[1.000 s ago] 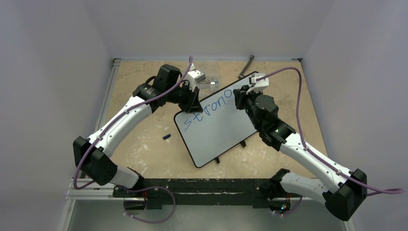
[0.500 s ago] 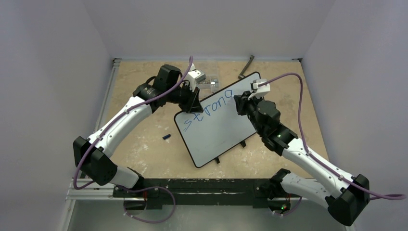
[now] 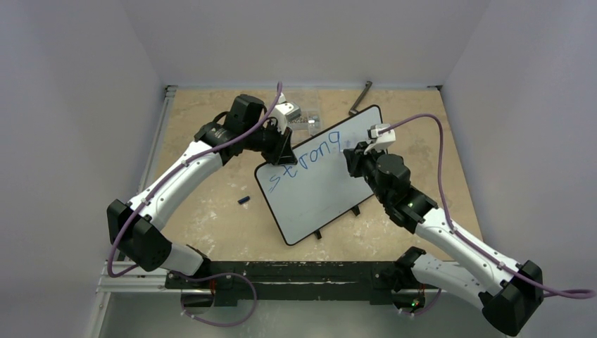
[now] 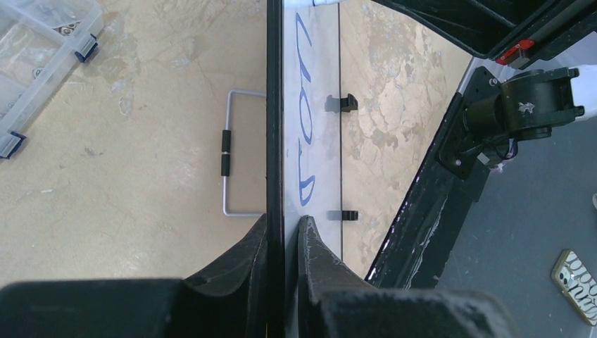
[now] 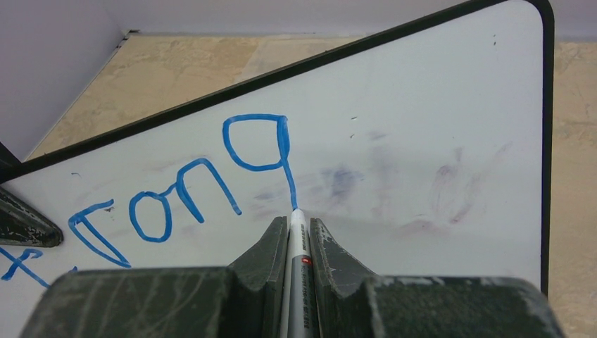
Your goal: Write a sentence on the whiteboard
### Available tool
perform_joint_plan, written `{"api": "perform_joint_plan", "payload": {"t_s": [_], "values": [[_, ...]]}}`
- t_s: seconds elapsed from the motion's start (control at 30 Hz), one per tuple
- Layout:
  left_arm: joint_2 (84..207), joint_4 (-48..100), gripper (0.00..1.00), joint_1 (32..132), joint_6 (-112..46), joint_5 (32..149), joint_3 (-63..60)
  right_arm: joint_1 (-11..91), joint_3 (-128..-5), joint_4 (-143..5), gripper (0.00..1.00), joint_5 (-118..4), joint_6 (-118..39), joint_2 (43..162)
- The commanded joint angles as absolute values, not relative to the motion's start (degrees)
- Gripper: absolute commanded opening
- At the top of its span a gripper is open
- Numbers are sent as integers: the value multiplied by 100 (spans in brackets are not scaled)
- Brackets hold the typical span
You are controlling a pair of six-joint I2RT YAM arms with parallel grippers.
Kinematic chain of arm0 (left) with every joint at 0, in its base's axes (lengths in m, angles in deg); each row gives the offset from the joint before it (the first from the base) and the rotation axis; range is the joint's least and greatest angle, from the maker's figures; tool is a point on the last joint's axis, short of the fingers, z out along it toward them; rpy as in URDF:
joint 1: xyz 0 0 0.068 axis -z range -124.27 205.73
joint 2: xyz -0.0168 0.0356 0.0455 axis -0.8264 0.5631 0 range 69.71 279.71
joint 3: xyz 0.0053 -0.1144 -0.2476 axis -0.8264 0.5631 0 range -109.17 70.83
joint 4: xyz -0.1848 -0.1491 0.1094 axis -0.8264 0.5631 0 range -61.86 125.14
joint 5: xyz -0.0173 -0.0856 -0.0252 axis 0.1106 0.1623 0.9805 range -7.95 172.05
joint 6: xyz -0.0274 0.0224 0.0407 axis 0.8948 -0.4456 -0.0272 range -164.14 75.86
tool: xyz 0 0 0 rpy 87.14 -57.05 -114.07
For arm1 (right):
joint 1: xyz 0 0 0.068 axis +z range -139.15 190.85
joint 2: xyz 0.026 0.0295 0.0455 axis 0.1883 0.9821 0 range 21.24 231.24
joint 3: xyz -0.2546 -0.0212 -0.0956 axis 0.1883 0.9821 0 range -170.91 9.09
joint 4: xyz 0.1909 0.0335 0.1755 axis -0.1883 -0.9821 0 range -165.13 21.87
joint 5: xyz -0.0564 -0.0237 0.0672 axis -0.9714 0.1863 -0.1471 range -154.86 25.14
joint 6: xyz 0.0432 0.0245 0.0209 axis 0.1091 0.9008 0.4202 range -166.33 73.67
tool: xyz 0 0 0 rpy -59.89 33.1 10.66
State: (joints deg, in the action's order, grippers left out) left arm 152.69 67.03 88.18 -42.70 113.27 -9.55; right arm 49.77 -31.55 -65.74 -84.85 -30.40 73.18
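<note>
The whiteboard (image 3: 317,198) stands tilted on the tan table, black-framed. My left gripper (image 3: 284,149) is shut on its upper left edge; in the left wrist view the fingertips (image 4: 284,224) pinch the frame, with the white face (image 4: 313,113) running away from them. The sentence (image 3: 304,160) is blue lettering reading "strong" (image 5: 183,197). My right gripper (image 5: 296,224) is shut on a grey marker (image 5: 298,246), whose tip touches the board (image 5: 436,127) at the bottom of the last letter's tail. From above, the right gripper (image 3: 350,156) sits just past that word's end.
A clear compartment box (image 3: 304,118) and a black tool (image 3: 360,97) lie behind the board. A small blue cap (image 3: 243,201) rests on the table to the left. A wire stand (image 4: 236,151) props the board's back. Faint purple smudges (image 5: 450,190) mark the board's right part.
My right gripper has moved toward the board's lower edge with the marker, turning the last round letter into a "g" with a tail. The left gripper and the board have stayed still.
</note>
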Motion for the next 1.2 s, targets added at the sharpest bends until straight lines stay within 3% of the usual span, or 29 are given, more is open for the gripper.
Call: {"api": "perform_joint_plan", "payload": {"t_s": [0.0, 0.6, 1.17], "values": [[15289, 6839, 0, 8944, -5091, 10703, -959, 4969, -2990, -6794, 0, -8355, -2868, 7303], [15173, 6805, 0, 8943, -5100, 10612, -907, 4969, -3175, -6562, 0, -7873, -2775, 7273], [15145, 6800, 0, 8945, -5100, 10543, -908, 4968, -4036, -7408, 0, -7834, -2918, 6529]]}}
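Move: Just ahead of the right hand, about 4 cm forward, 2 cm left and 1 cm below, is the foot of the g's tail, with the held marker's tip on it. The g's bowl lies some 5 cm ahead, 5 cm left and 2 cm above this hand, and the n roughly 3 cm ahead and 7 cm left. From the left hand, clamped on the board's upper edge, the tail's foot is about 5 cm ahead, 16 cm right and 5 cm lower. Drawing the g's tail a touch farther down the leaning whiteboard, the right hand then turns the marker tip left for about 1 cm to make a short hook. It then backs off the board, rising some 5 cm and drawing back about 2 cm, turned slightly counter-clockwise, with the marker still gripped. The left fingers keep their pinch on the board's edge. ##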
